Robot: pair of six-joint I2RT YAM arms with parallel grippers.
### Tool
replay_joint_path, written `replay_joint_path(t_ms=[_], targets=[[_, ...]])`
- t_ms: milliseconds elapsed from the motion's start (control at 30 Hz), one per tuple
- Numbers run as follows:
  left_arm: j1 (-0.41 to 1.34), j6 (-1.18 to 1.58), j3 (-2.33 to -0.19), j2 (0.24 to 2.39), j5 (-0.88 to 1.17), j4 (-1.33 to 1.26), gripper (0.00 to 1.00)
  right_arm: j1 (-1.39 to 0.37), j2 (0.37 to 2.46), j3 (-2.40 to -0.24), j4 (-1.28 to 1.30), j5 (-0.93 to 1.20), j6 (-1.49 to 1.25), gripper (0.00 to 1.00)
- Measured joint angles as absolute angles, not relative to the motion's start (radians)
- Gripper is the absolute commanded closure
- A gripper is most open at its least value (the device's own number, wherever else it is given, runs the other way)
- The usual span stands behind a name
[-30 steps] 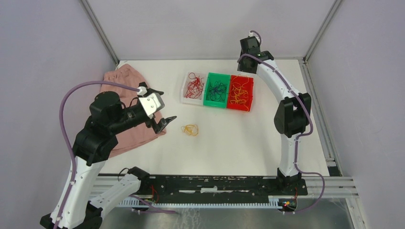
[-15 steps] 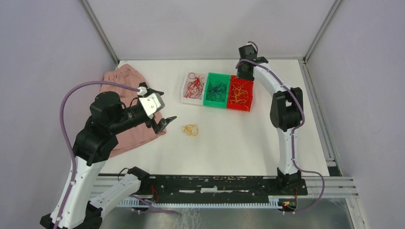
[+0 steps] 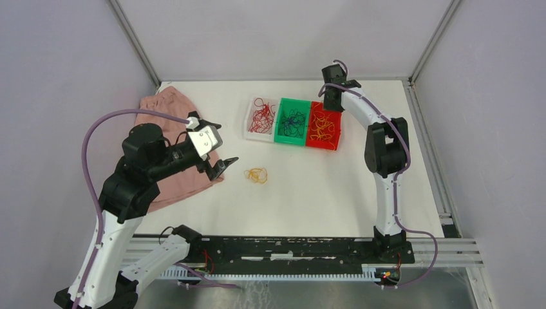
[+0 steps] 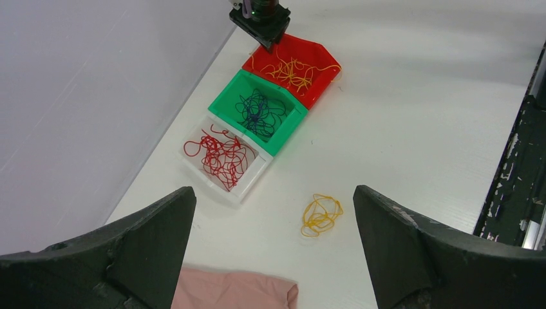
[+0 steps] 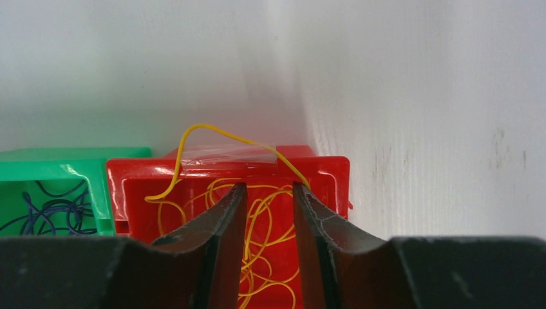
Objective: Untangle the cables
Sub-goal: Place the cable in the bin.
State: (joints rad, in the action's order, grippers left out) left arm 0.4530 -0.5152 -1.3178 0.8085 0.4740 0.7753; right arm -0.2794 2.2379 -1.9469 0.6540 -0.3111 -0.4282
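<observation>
The cables lie sorted in three bins: red ones (image 3: 261, 118) in a white bin (image 3: 247, 129), dark blue ones (image 3: 293, 122) in a green bin (image 3: 289, 140), yellow ones (image 3: 323, 127) in a red bin (image 3: 335, 139). A loose yellow bundle (image 3: 256, 174) lies on the table, also in the left wrist view (image 4: 321, 214). My left gripper (image 3: 219, 145) hovers wide open to the left of that bundle, holding nothing. My right gripper (image 5: 268, 188) points down over the red bin's far end with a narrow gap between its fingers and nothing clamped. One yellow wire (image 5: 219, 132) arcs over the bin's far rim.
A pink cloth (image 3: 174, 106) lies on the left of the table, under my left arm. The frame's posts and grey walls close in the back and sides. A black rail (image 3: 290, 248) runs along the near edge.
My right gripper has come forward and down from the back wall to the red bin's far end, and its jaws have narrowed. The left arm and the loose bundle have not moved.
</observation>
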Motion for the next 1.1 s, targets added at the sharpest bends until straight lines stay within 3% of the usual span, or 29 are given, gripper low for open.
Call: replay_joint_path(t_ms=[867, 933, 1100], targets=[[0.453, -0.516, -1.318, 0.809, 0.473, 0.775, 0.01, -0.280, 2.207, -1.903, 0.648, -0.353, -0.425, 0.70], [0.453, -0.516, -1.318, 0.809, 0.474, 0.775, 0.01, -0.282, 2.210, -1.903, 0.652, -0.353, -0.425, 0.75], [0.453, -0.516, -1.318, 0.810, 0.474, 0.775, 0.01, -0.283, 2.210, -1.903, 0.652, -0.361, -0.430, 0.99]])
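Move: At the far wall of the red bin the right hand hovers near rim height, with the right-hand strand of the yellow cable loop draped over that wall about 2 cm to its right, level ahead and some 1 cm below. The red bin's middle lies roughly 8 cm back and 2 cm left, the green bin's 7 cm back and 14 cm left, both about 4 cm lower. From the left hand that strand is some 34 cm ahead, 34 cm right and 30 cm below. Shifting about 1 cm to the right and a little back, the right hand brings its half-open fingers over the yellow strand at the red bin's far wall, rises some 1.5 cm, then sinks back to where it began in height. There it stays while the fingers close almost shut, pinching the strand between the tips. ##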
